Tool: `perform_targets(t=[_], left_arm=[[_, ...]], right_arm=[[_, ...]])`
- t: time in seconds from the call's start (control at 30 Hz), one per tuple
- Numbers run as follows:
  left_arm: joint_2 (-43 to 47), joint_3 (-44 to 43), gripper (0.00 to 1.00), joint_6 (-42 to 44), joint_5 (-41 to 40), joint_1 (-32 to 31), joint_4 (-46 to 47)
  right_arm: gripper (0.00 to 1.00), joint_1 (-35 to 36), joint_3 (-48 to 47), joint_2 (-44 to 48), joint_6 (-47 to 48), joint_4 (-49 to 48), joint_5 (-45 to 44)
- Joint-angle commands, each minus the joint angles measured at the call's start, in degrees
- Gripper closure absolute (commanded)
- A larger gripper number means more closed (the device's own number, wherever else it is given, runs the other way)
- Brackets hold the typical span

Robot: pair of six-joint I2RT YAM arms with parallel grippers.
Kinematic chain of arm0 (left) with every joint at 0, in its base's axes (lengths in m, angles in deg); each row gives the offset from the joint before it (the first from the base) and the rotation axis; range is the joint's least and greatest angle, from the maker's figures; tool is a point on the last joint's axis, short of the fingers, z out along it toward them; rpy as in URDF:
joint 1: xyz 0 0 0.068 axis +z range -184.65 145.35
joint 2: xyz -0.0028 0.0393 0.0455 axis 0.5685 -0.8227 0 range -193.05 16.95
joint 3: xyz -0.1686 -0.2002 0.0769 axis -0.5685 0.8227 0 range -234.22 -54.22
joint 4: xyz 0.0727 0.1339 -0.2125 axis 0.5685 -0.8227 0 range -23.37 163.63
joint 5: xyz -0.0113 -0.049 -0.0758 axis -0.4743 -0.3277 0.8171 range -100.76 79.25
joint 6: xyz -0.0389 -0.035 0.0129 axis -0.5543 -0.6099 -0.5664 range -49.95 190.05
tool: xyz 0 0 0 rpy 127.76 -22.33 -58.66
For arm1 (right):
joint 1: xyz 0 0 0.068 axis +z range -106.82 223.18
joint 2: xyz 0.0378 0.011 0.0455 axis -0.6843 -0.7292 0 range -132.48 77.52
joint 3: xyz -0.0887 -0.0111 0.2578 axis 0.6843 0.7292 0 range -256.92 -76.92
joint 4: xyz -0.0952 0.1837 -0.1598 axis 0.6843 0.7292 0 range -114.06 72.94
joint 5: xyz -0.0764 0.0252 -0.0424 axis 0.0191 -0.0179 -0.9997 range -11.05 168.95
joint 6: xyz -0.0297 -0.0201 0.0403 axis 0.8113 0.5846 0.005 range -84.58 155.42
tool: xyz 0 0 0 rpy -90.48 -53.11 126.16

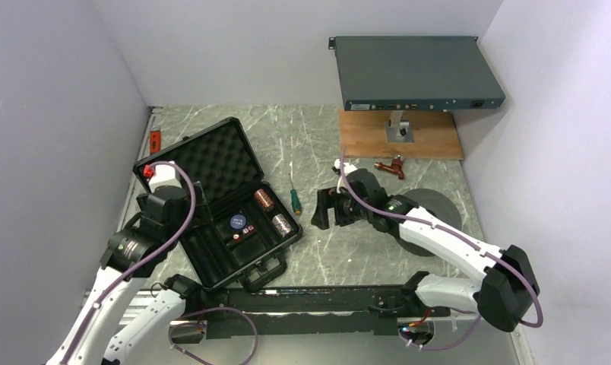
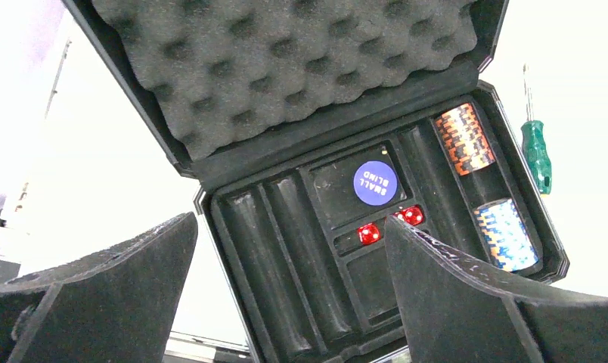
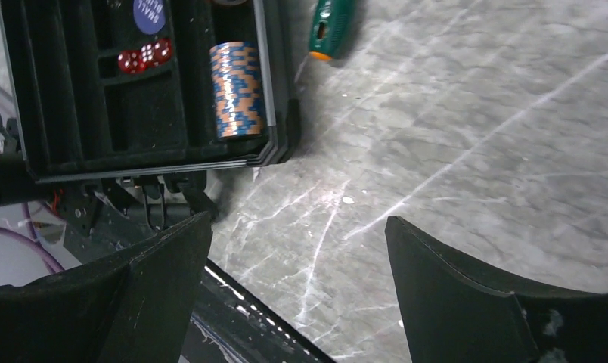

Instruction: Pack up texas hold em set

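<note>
The black briefcase (image 1: 211, 247) lies open at the left, its foam-lined lid (image 1: 204, 152) propped up and its handle (image 1: 266, 274) toward the arms. Its tray holds two short chip stacks (image 1: 264, 200) (image 1: 281, 223), the blue round button (image 1: 236, 223) and the red dice (image 1: 245, 231). My left gripper (image 2: 290, 223) is open and empty, above the tray's left side; that view shows the button (image 2: 375, 182), dice (image 2: 369, 233) and both stacks (image 2: 463, 138) (image 2: 504, 234). My right gripper (image 1: 333, 211) is open and empty over bare table right of the case; its view (image 3: 297, 219) shows a stack (image 3: 238, 89) and dice (image 3: 144, 57).
A green-handled screwdriver (image 1: 295, 198) lies between the case and my right gripper. A large grey disc (image 1: 439, 209) sits under the right arm. At the back right a grey rack unit (image 1: 416, 72) stands on a wooden board (image 1: 432, 141), with a red-brown tool (image 1: 390, 166) in front.
</note>
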Motion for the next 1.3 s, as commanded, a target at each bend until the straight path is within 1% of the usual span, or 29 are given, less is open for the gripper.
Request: perform_targets(t=[0.0,0.1,0.33,0.6,0.73,0.9,1.0,1.03,1.23,1.27], left_arm=[[4.2,-0.7,0.00,3.9,-0.9,0.3,-1.3],[6.8,0.3,0.00,5.6,1.8,0.3,0.7],[12.7,2.9,0.00,9.3,3.8,0.3,4.8],[20.2,9.1,0.00,11.2,4.5,0.3,10.1],[20.4,9.6,0.00,12.2,3.6,0.3,10.5],[19.9,10.1,0.00,13.1,4.5,0.3,11.3],[19.9,10.1,0.00,13.1,4.5,0.4,11.2],[20.0,10.2,0.00,13.2,4.6,0.3,11.4],[19.8,10.5,0.00,13.5,4.9,0.4,11.7],[19.8,10.5,0.00,13.5,4.9,0.4,11.7]], right_arm=[[0.14,3.9,-4.0,-3.6,0.2,-4.5,-2.2],[0.20,4.9,-5.4,-8.0,0.1,-5.7,-2.1],[0.33,6.0,-10.8,-16.3,1.7,-6.2,-2.6],[0.39,7.7,-15.6,-24.6,3.1,-4.8,-3.4],[0.46,8.7,-18.1,-28.7,3.4,-4.2,-3.8],[0.50,9.9,-21.7,-33.1,3.9,-2.6,-6.1],[0.60,10.1,-23.3,-35.1,2.5,-0.5,-9.6],[0.62,10.1,-23.6,-35.5,2.2,0.0,-10.4],[0.65,10.1,-23.5,-36.9,1.8,0.2,-10.8],[0.68,10.1,-23.5,-37.1,1.8,0.2,-10.8]])
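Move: The case's right rim, beside the blue chips, lies about 9 cm left, 4 cm ahead and 9 cm below my right hand. The blue chips are some 13 cm left and 3 cm ahead, with the orange chips about 18 cm left and 9 cm ahead. The screwdriver handle is roughly 10 cm ahead and 9 cm left, outside the case. From my left hand, that rim spot is some 27 cm right, 6 cm ahead and 15 cm below. I swing my right hand left, then on down and a little forward to the case's right rim, about 9 cm left and 8 cm down in all. The fingers tip steeper, some 15 degrees, and close from wide to roughly a third open, one inside the rim by the blue chips, one outside. My left hand eases back 2 cm, its open fingers tilting up some 15 degrees. ##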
